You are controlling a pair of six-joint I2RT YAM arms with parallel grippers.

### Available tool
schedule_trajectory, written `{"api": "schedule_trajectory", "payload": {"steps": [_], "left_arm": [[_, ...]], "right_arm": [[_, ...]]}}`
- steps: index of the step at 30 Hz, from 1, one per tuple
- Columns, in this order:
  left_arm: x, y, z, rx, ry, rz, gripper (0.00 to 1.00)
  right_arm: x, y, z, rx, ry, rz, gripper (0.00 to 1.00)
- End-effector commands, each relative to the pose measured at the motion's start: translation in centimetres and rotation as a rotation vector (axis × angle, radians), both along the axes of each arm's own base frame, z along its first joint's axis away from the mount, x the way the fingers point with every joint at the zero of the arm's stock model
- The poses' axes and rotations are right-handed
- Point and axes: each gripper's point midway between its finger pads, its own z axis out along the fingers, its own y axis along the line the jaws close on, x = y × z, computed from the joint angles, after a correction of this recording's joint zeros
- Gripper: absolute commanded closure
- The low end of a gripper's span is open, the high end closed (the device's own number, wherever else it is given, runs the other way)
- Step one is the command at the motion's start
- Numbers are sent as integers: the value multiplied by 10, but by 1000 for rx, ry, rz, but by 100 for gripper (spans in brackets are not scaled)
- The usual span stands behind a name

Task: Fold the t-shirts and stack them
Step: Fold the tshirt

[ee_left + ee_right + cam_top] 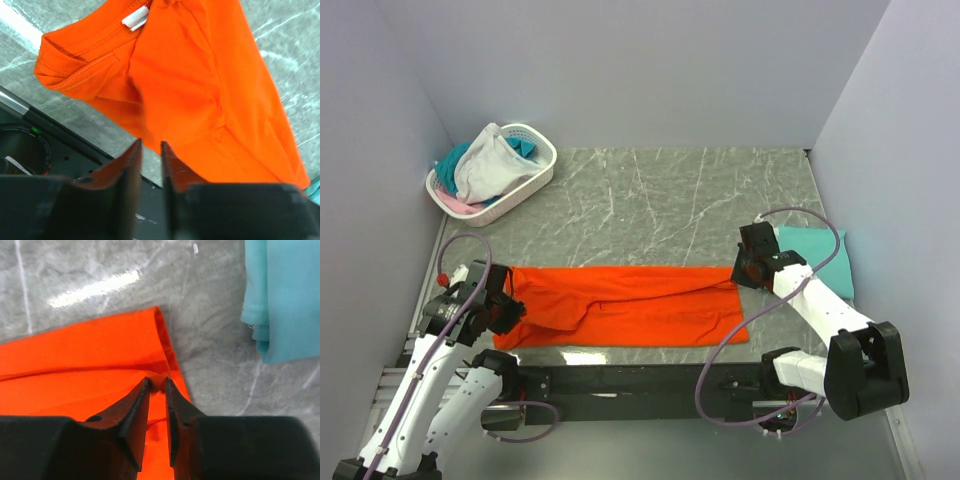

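The bright orange t-shirt [630, 305] lies as a long strip across the near part of the table. My left gripper [506, 308] is at its left end, near the collar and white label [136, 17]. Its jaws are nearly together, with the shirt's edge [165, 95] at the fingertips. My right gripper [748, 268] is at the shirt's far right corner, opening to let go of a pinch of orange cloth [159, 382]; a raised crease runs left from it. A folded teal t-shirt [817, 258] lies at the right edge and also shows in the right wrist view [282, 295].
A white perforated basket [525, 185] at the back left holds white, teal and pink garments [485, 165]. The arms' black base rail [630, 385] runs along the near edge. Grey walls close in the left, back and right.
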Motion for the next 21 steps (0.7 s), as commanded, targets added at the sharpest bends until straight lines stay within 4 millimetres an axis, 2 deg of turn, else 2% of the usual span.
{"api": "schedule_trajectory", "payload": {"steps": [1,2,3,5,8,9,10,11,12,16,17,19,20,21], "left_arm": [[-4,-4,6,-15,1,-32,70],[-6,-4,8,-16,-1,-34,66],[-8,-3,10,-16,-3,-37,55],[-14,1,16,-7,-16,-30,48],[-10,-1,24,-21,-68,-41,30],[-7,-4,27,-26,-86,-63,14],[-4,-10,27,-51,-96,-91,5],[8,-14,32,-60,-137,-99,1],[13,-16,31,-58,-145,-111,1],[48,-28,34,-52,-203,-171,1],[62,-32,33,-50,-215,-180,1],[76,-34,25,-36,-213,-189,0],[82,-36,13,-30,-172,-188,1],[93,-39,9,-33,-182,-191,0]], "right_arm": [[-5,-5,6,-12,-8,-42,72],[-7,-7,7,-22,-4,-49,71],[-6,-8,13,-22,-21,-59,69],[-5,-11,25,-28,-48,-66,61],[0,-6,53,13,-141,-52,53],[2,-2,66,34,-185,-26,48],[5,3,77,56,-220,-1,46],[6,15,86,104,-250,67,40],[7,22,97,134,-289,105,28],[7,65,121,259,-367,307,22],[7,69,120,251,-366,324,22],[10,77,117,221,-353,342,21],[7,86,115,213,-339,365,18],[11,87,105,191,-308,354,16]]}}
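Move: The right hand is at the folded t-shirt's right end, its far corner about 4 cm ahead and level left-right; the shirt's middle lies some 27 cm left, 6 cm back and 2 cm below. The teal stack sits about 19 cm right and 5 cm ahead. From the left hand, the shirt's middle is roughly 25 cm right, 1 cm ahead and 4 cm lower, its collar 5 cm left and 3 cm back. The opening right hand comes off the shirt, up 10 cm, then left; the left opens wide, then reaches forward. ##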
